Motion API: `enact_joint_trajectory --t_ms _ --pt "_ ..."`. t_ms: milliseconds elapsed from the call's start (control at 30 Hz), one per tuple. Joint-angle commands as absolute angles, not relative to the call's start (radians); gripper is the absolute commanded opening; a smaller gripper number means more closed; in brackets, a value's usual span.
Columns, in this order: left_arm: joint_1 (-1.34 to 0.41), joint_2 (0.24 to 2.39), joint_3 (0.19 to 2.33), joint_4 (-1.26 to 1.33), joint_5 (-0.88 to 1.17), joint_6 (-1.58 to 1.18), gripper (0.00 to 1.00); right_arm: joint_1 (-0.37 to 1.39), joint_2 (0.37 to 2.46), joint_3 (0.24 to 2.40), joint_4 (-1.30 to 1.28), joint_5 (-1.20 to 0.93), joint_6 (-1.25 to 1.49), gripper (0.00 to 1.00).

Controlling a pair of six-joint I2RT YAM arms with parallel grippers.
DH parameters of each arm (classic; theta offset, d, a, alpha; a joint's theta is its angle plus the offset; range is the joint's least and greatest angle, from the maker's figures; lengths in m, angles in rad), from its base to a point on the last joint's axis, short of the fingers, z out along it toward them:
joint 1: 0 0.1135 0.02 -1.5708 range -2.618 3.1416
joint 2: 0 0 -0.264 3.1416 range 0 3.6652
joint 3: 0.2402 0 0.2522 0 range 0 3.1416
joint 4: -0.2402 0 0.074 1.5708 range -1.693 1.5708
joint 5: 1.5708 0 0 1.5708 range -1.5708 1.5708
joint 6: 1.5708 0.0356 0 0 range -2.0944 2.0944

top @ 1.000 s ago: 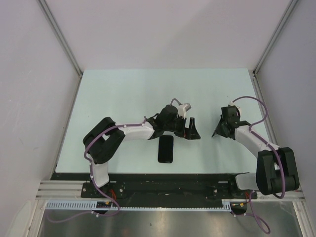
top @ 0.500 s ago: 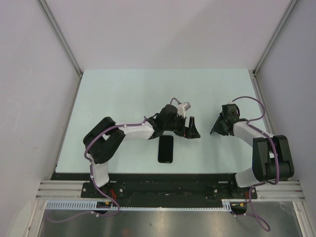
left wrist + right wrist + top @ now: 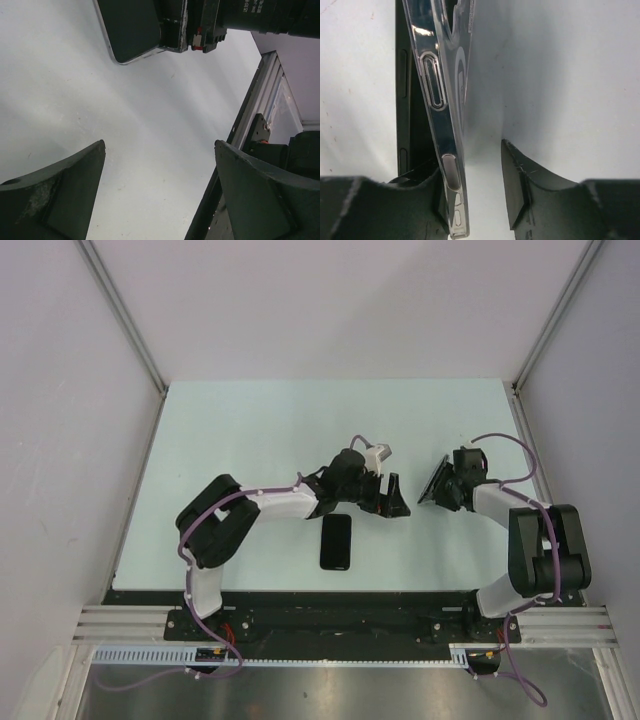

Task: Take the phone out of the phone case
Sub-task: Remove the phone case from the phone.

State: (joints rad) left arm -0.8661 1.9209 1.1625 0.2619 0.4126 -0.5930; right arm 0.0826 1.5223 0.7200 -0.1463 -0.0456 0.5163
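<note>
The black phone (image 3: 335, 540) lies flat and bare on the pale table near the front; the clear case's corner (image 3: 131, 27) shows at the top of the left wrist view. My left gripper (image 3: 392, 498) hovers just right of and behind the phone, open wide (image 3: 160, 144) with only table between its fingers. The clear phone case (image 3: 437, 85) stands on its edge between the fingers of my right gripper (image 3: 472, 157). It leans on the left finger, and a plain gap separates it from the right finger (image 3: 520, 190). In the top view the right gripper (image 3: 433, 487) sits right of the left one.
The black rail (image 3: 330, 605) with both arm bases runs along the table's near edge, and it also shows in the left wrist view (image 3: 245, 130). Grey walls with metal posts (image 3: 540, 330) close the table's sides and back.
My right gripper has opened off the clear case, and its wrist has swung a little left and back. The left gripper has drifted slightly right. The phone has not moved.
</note>
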Motion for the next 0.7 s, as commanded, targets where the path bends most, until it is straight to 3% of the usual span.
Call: enact_joint_trajectory --t_ms 0,33,67,467,667 --pt "-0.877 1.93 1.198 0.288 0.419 -0.575 0.93 0.091 1.598 0.68 -0.204 -0.071 0.499 0.38" --pt "-0.877 1.925 1.197 0.288 0.417 -0.575 0.93 0.091 1.601 0.68 -0.203 -0.068 0.5 0.28" --pt "-0.877 1.921 1.197 0.288 0.408 -0.572 0.94 0.092 1.6 0.68 -0.201 -0.064 0.5 0.0" --pt "-0.899 1.95 1.244 0.271 0.348 -0.49 0.9 0.166 1.422 0.738 -0.446 -0.003 0.532 0.0" --pt "-0.962 1.888 1.02 0.734 0.203 -0.39 0.89 0.134 1.37 0.739 -0.491 -0.072 0.551 0.0"
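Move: The phone case stands on its long edge, running forward from the right hand, its near end between the parted fingers; its middle is some 6 cm ahead, level sideways and about 1 cm lower. The phone still sits against its left face, middle 6 cm ahead and 1 cm left. The flat black phone lies about 25 cm left of the right hand and 11 cm back. For the left hand, the case is about 5 cm ahead, 9 cm right and 7 cm below. Forward and left by a bare 1 cm each goes the right hand while its fingers close from half open and pinch the near end of the phone case; then it draws back about 5 cm towards its base, rising about 1 cm, the fingers tipping a little steeper. The open left hand creeps some 1.5 cm right, towards the case, and starts to roll about 10 degrees. ##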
